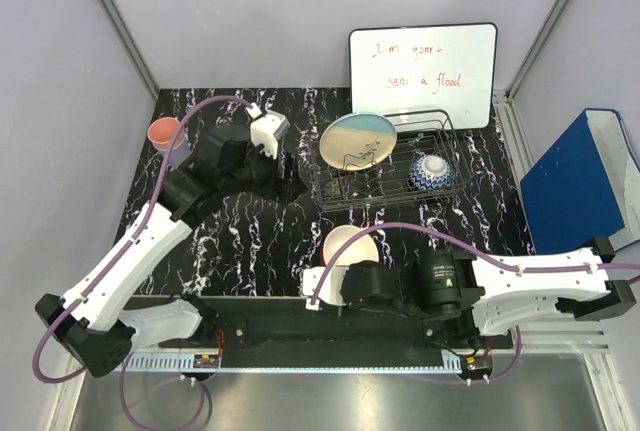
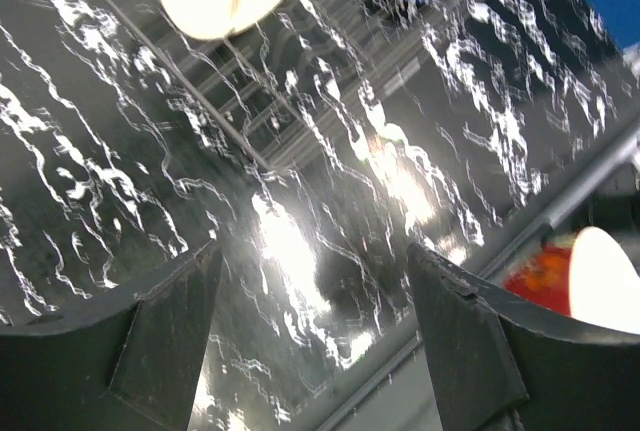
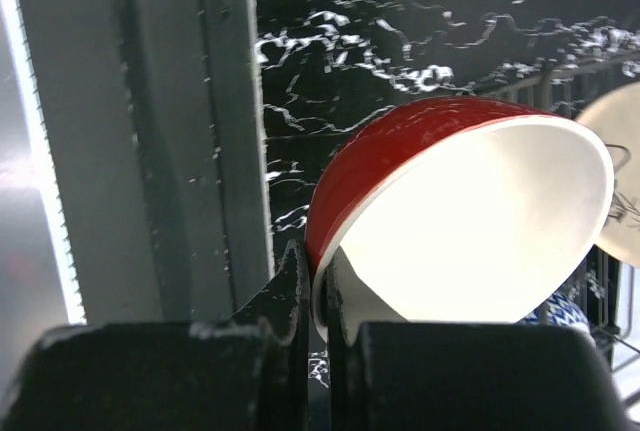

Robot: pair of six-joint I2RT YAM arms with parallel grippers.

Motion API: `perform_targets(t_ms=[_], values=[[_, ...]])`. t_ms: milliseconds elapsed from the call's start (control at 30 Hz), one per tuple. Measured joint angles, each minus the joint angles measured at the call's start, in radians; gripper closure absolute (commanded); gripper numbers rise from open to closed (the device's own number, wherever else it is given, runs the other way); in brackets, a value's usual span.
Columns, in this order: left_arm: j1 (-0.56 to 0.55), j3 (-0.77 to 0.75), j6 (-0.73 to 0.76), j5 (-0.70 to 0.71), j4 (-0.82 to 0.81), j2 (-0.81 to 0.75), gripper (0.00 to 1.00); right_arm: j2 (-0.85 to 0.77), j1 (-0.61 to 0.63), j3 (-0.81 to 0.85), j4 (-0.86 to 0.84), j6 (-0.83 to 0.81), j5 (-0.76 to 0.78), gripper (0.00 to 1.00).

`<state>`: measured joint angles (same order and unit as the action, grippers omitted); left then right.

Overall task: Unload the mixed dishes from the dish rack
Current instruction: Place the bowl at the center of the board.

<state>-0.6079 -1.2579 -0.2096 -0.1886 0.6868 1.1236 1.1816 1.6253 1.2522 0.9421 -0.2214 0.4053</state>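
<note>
The black wire dish rack (image 1: 390, 191) stands at the back of the table. A large light-blue-and-cream plate (image 1: 357, 140) stands upright in its left part, and a small blue-and-white bowl (image 1: 433, 171) sits in its right part. My right gripper (image 1: 343, 269) is shut on the rim of the red bowl with a cream inside (image 3: 470, 221), tilted well above the marbled table near the front edge. My left gripper (image 2: 312, 291) is open and empty, just left of the rack (image 2: 260, 121). A salmon-pink cup (image 1: 163, 133) sits at the far left.
A white board with red writing (image 1: 423, 71) leans behind the rack. A blue box (image 1: 575, 186) lies off the table's right side. A grey rail (image 3: 150, 151) runs along the table's front edge beside the held bowl.
</note>
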Motion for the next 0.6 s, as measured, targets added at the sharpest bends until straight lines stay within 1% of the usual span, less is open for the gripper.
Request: perform_targets(t_ms=[100,233,400,600], values=[[-0.039,-0.024,0.008,-0.006,0.072,-0.003,0.24,-0.006,0.000,-0.027,-0.002,-0.012,-0.051,1.00],[-0.110,-0.058,-0.002,-0.008,0.132,-0.002,0.26,-0.008,0.000,-0.057,-0.010,-0.024,-0.060,1.00],[-0.221,-0.060,-0.024,-0.005,0.172,0.000,0.27,-0.008,0.000,-0.094,-0.035,-0.032,-0.060,1.00],[-0.288,-0.048,-0.049,-0.001,0.188,0.000,0.29,-0.008,0.000,-0.108,-0.057,-0.040,-0.059,1.00]])
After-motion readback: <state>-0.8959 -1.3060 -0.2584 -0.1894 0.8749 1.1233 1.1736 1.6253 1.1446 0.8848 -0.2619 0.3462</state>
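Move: The red bowl, already pinched at its rim by the right fingers, has its middle about 11 cm back, 12 cm to the right and some 5 cm below the open left hand. The rack's near left corner lies about 2 cm ahead of the left hand, 6 cm to its right and 20 cm below; the plate is about 16 cm ahead, 15 cm right and 14 cm below. From the right hand, the bowl's middle is some 6 cm ahead, 1 cm left and 2 cm below. The left hand swings back towards the red bowl, about 9 cm back and some 4 cm to the right, moving off from the rack while its wrist turns about 15 degrees clockwise and dips a little; its fingers stay open and don't reach the bowl. Meanwhile the right hand keeps its pinch on the rim and lowers the bowl about 3 cm, then all but stops and holds it out with the opening facing up. ##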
